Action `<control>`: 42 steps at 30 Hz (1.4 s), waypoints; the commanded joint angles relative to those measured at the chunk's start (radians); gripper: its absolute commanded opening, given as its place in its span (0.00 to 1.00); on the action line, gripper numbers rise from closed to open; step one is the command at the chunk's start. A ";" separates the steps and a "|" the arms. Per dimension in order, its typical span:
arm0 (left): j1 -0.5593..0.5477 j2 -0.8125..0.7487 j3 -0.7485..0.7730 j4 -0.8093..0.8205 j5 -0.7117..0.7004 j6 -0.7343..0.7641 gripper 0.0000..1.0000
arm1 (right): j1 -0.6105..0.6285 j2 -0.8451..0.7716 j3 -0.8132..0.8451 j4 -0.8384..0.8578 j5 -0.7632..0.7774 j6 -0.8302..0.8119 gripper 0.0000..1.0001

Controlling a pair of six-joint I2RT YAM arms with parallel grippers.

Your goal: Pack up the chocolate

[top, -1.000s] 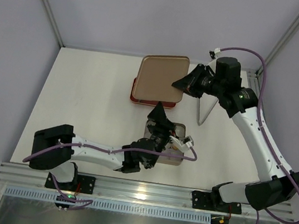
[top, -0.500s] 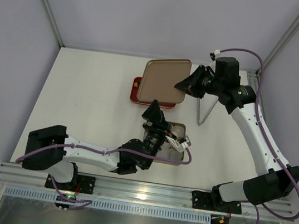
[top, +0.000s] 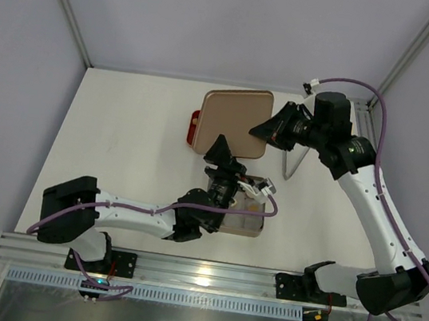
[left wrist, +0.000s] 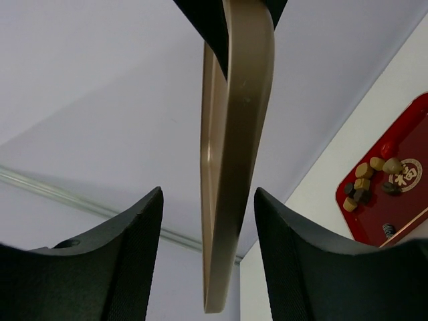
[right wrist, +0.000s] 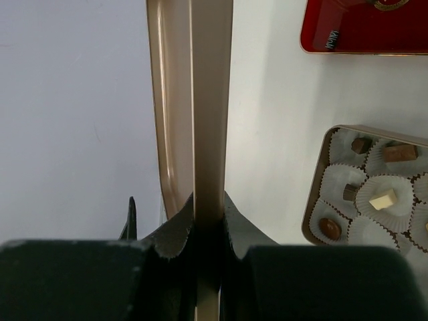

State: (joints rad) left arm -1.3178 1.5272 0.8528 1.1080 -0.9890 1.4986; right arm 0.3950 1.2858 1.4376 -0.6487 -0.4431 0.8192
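Observation:
My right gripper (top: 264,128) (right wrist: 208,200) is shut on the rim of a gold lid (top: 232,121) (right wrist: 200,93) and holds it in the air over the red tray (top: 192,129). My left gripper (top: 219,148) (left wrist: 207,194) points up at the lid, open. Its fingers stand on either side of the lid's lower edge (left wrist: 231,167) without touching it. Several pieces of chocolate (left wrist: 366,184) lie loose on the red tray (left wrist: 401,200). More chocolate (right wrist: 386,198) sits in white paper cups inside the gold box (right wrist: 314,200) (top: 247,220), which the left arm partly hides from above.
A metal stand (top: 295,160) is on the table right of the lid, under the right arm. The enclosure's white walls close in the back and sides. The red tray (right wrist: 364,27) lies beyond the box in the right wrist view.
The right gripper has carried the lid a little toward the near side. The left gripper has come up under the lid's near edge, and its fingers have narrowed slightly.

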 commanded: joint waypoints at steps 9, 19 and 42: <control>0.008 -0.004 0.031 0.114 0.012 0.009 0.22 | 0.030 -0.034 -0.008 0.061 -0.023 0.021 0.04; 0.005 -0.018 0.028 0.147 0.032 0.028 0.00 | 0.044 -0.042 -0.031 0.063 -0.013 0.014 0.04; -0.014 -0.216 0.139 -0.575 -0.030 -0.669 0.00 | 0.042 -0.115 0.069 0.133 0.351 -0.183 0.89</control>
State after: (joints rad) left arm -1.3338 1.3895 0.8936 0.7502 -1.0286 1.1179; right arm 0.4374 1.2293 1.4487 -0.5793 -0.2089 0.6933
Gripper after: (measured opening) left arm 0.127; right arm 0.887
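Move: The lid is held level-ish in the air by the right fingers at its right edge; its middle lies about 7 cm ahead, 2 cm to the right and slightly above the left hand, whose open fingers straddle its near edge. From the right hand its middle is some 3 cm ahead and 7 cm left. Some 30 cm below, the chocolate box lies about 3 cm back and 6 cm right of the left hand, the red tray about 18 cm ahead and 2 cm left. The left fingers close on the near edge of the lid and pinch it while that hand stays put. Only then do the right fingers open wide and let go of the right edge, that hand drawing off about 4 cm to the right, forward and up, its fingers tipping upward some 15 degrees. Meanwhile the left wrist starts to roll left side down and tip its fingers down, about 15 degrees. ##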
